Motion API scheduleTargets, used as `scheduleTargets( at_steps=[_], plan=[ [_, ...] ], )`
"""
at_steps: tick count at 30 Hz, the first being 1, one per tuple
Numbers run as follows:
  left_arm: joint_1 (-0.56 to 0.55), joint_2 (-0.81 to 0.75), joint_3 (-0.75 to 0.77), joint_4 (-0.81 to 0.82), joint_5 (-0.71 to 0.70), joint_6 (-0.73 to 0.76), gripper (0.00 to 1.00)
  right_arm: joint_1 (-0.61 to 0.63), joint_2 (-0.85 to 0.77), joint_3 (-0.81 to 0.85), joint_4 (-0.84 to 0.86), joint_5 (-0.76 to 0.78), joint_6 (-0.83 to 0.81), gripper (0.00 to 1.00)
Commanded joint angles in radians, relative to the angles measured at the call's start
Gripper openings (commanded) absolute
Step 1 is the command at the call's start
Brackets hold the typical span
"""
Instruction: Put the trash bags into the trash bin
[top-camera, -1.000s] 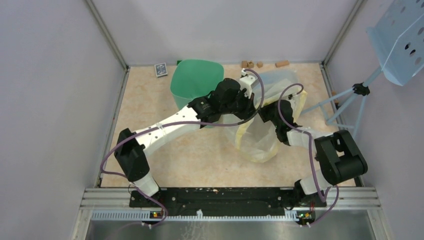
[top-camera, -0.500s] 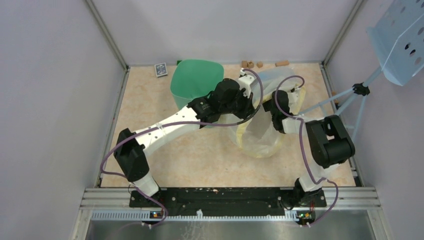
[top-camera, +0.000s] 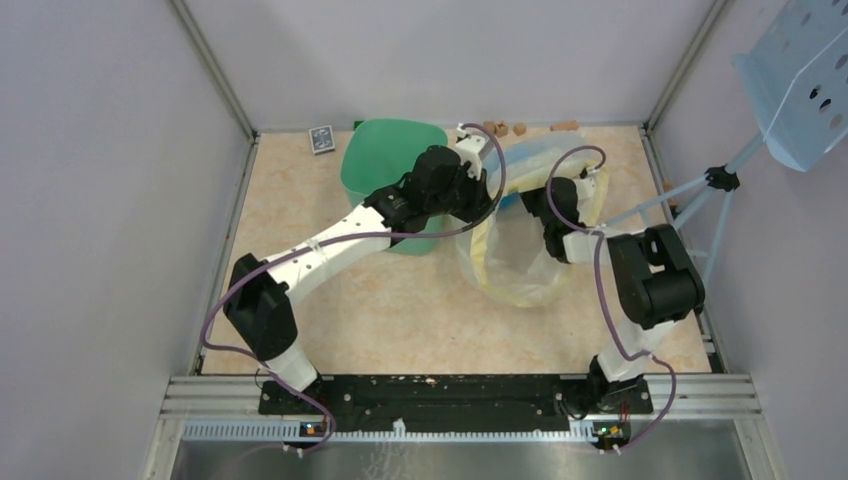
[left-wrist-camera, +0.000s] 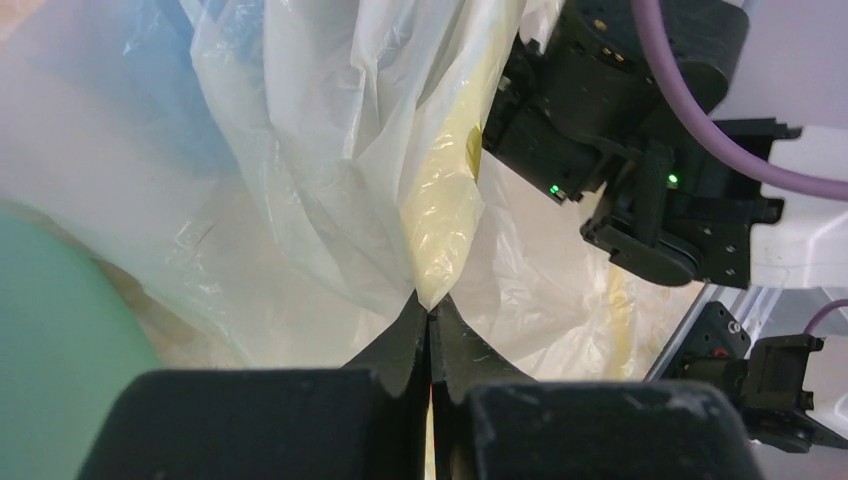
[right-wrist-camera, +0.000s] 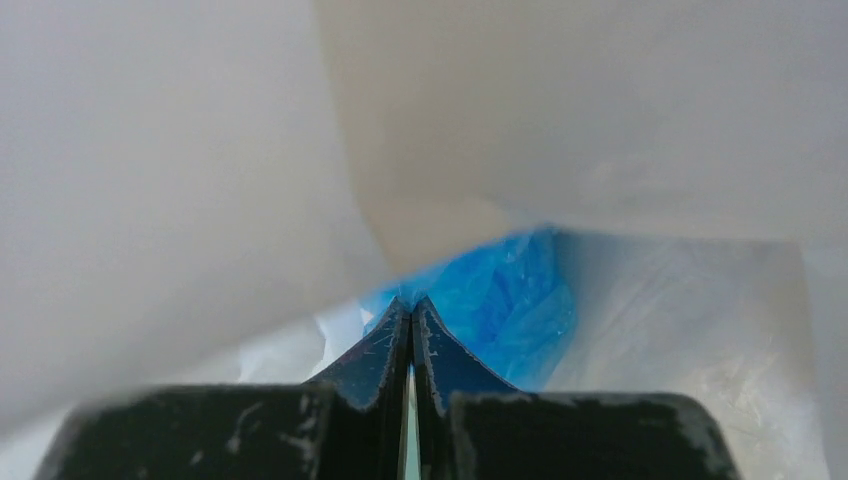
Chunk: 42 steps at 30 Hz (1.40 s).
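The mint-green trash bin (top-camera: 385, 160) stands at the back of the table, and its wall shows blurred in the left wrist view (left-wrist-camera: 50, 350). Right of it lies a large clear, yellow-banded plastic bag (top-camera: 515, 265). My left gripper (left-wrist-camera: 430, 305) is shut on that bag's yellow edge (left-wrist-camera: 445, 200), holding it up beside the bin. My right gripper (right-wrist-camera: 411, 305) is deep inside the clear bag, shut with its tips pinching the crinkly blue trash bag (right-wrist-camera: 500, 295). From above, only a bit of blue trash bag (top-camera: 511, 200) shows between the two wrists.
A deck of cards (top-camera: 321, 139) lies at the back left corner. Small brown blocks (top-camera: 500, 128) and a longer one (top-camera: 565, 127) sit along the back wall. A light blue stand (top-camera: 700, 205) leans in from the right. Walls enclose the table.
My right gripper pushed farther into the clear bag toward the back and shut on the blue bag. The left arm shifted back and left, still holding the bag's edge.
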Motion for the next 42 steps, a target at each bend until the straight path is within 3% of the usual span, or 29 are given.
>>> scheduleTargets(
  at_steps=[1, 7, 12, 19, 24, 29, 32, 36, 42],
  plan=[
    [0.020, -0.040, 0.000, 0.071, 0.025, -0.031, 0.00, -0.006, -0.132, -0.066, 0.033, -0.049, -0.025, 0.00],
    [0.026, 0.011, 0.008, 0.086, -0.013, -0.026, 0.00, -0.006, -0.366, -0.228, -0.037, -0.201, -0.038, 0.00],
    [0.027, 0.072, 0.080, 0.035, -0.071, -0.012, 0.00, -0.006, -0.595, -0.250, -0.214, -0.359, -0.176, 0.00],
    [0.025, 0.129, 0.138, 0.008, -0.091, -0.005, 0.00, -0.008, -0.851, -0.033, -0.585, -0.427, -0.418, 0.00],
    [0.026, 0.174, 0.135, 0.026, -0.095, -0.005, 0.00, -0.007, -0.990, 0.099, -0.759, -0.359, -0.488, 0.00],
    [0.024, 0.222, 0.134, 0.071, -0.064, -0.020, 0.00, -0.008, -1.010, 0.287, -0.987, -0.249, -0.601, 0.00],
    [0.018, 0.279, 0.151, 0.122, -0.028, -0.024, 0.00, -0.008, -1.018, 0.349, -1.042, -0.203, -0.636, 0.00],
    [0.018, 0.409, 0.292, 0.139, 0.039, -0.040, 0.00, -0.008, -1.054, 0.379, -1.059, -0.164, -0.672, 0.00],
    [0.030, 0.611, 0.686, 0.097, 0.079, -0.032, 0.00, -0.007, -1.076, 0.438, -1.185, -0.152, -0.721, 0.00]
  ],
)
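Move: My right fingers are already shut on the blue bag deep inside the clear bag; its bulk lies about 6 cm ahead, 3 left and 3 below them. The clear bag's near lip is some 25 cm back, 3 left and 10 below; the green bin about 7 back, 30 left. My left hand holds the clear bag's yellow rim; that bag's middle is about 12 cm ahead, 11 right and 18 below, the bin about 10 ahead, 18 left and 10 below. I keep my right pinch on the blue bag and draw it back out through the clear bag's mouth, then lift it high, some 30 cm up and 23 back, easing a little right at the end while the fingers tip up and my hand's left side rolls down. My left hand keeps the rim pinched, edges forward, sinks, then swings forward and right over the clear bag, away from the bin, about 9 cm each way. ##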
